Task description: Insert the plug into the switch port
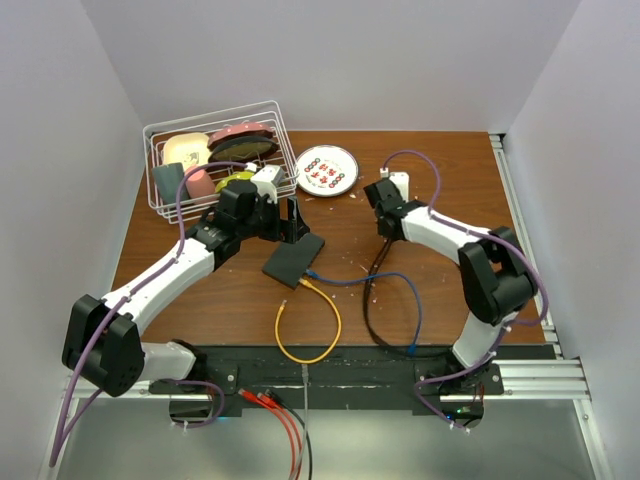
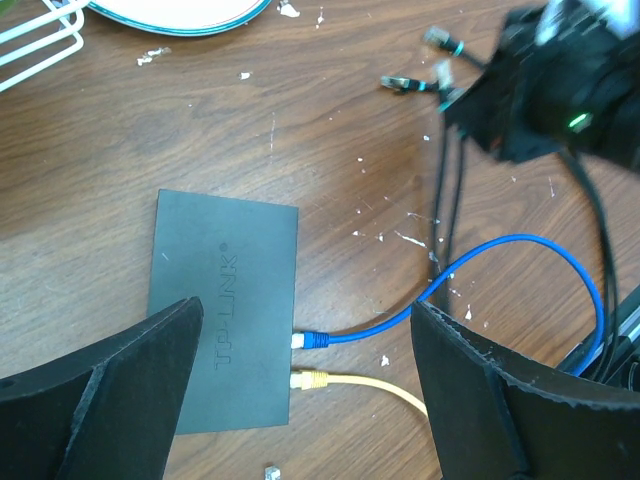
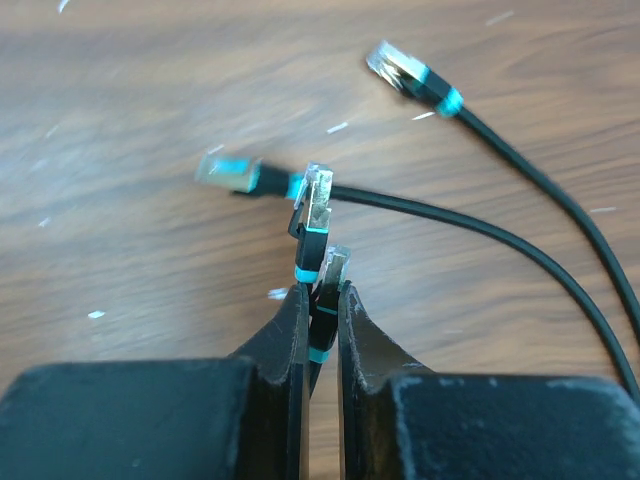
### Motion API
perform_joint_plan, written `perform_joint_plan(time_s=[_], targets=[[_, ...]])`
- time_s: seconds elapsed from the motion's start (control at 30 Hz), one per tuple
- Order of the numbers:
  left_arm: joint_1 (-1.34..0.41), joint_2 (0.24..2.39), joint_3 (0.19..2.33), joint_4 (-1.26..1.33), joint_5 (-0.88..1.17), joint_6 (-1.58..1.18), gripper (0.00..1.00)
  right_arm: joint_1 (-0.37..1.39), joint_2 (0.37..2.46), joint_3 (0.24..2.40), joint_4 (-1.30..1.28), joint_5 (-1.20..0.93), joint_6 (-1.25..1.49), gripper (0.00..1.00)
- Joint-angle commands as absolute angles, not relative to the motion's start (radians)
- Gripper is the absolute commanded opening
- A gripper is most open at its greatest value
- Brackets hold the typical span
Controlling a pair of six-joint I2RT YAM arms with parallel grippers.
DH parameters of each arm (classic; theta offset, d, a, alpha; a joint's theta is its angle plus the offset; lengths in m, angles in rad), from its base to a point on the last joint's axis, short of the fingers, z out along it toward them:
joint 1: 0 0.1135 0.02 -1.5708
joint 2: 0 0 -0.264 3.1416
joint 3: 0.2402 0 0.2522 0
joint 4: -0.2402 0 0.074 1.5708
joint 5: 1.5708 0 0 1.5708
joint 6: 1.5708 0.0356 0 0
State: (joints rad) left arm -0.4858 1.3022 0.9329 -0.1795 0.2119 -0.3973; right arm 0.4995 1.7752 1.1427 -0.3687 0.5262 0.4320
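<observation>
The black switch lies flat on the table. In the left wrist view, the switch has a blue plug and a yellow plug seated in its right edge; the switch port openings themselves do not show. My left gripper hangs open above that edge, holding nothing. My right gripper is shut on a black plug with teal bands. A second black plug stands right against it. My right gripper is right of the switch.
A white wire basket of items stands at the back left, with a round plate beside it. Two loose black plugs lie on the table. Yellow, blue and black cables loop over the front.
</observation>
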Motion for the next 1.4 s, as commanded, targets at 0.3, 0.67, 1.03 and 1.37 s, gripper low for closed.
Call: perform_joint_plan(time_s=[0.3, 0.67, 1.03, 1.37], targets=[[-0.489, 1.292, 0.96, -0.176, 0.206, -0.364, 0.9, 0.426, 1.494, 1.319, -0.384, 0.757, 0.226, 0.0], [-0.489, 1.287, 0.96, -0.183, 0.199, -0.361, 0.9, 0.411, 1.356, 1.402, -0.258, 0.968, 0.026, 0.0], [-0.489, 1.285, 0.957, -0.17, 0.196, -0.368, 0.9, 0.413, 1.174, 1.365, -0.081, 1.003, -0.107, 0.0], [-0.489, 1.289, 0.962, -0.181, 0.179, -0.359, 0.9, 0.411, 1.008, 1.269, 0.061, 0.878, -0.103, 0.0]])
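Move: The right gripper already pinches two black plugs about 4 cm above the table; level with it, the white rail on the table's right edge is roughly 28 cm to the right. A loose black plug lies 6 cm ahead and 1 left, another 8 ahead and 3 right; the switch is about 14 cm back and 22 left, the blue cable's bend 19 back and 5 right. From the left gripper that stretch of rail lies some 49 cm right and 7 ahead. Lift the right gripper quickly, some 37 cm up and about 14 cm to the right, easing slightly forward at first and then drawing back, to end high over the right part of the table. Keep the fingers shut on the two black plugs and tilt them up about 50 degrees to nearly level, turning a little clockwise, trailing the black cables below. ##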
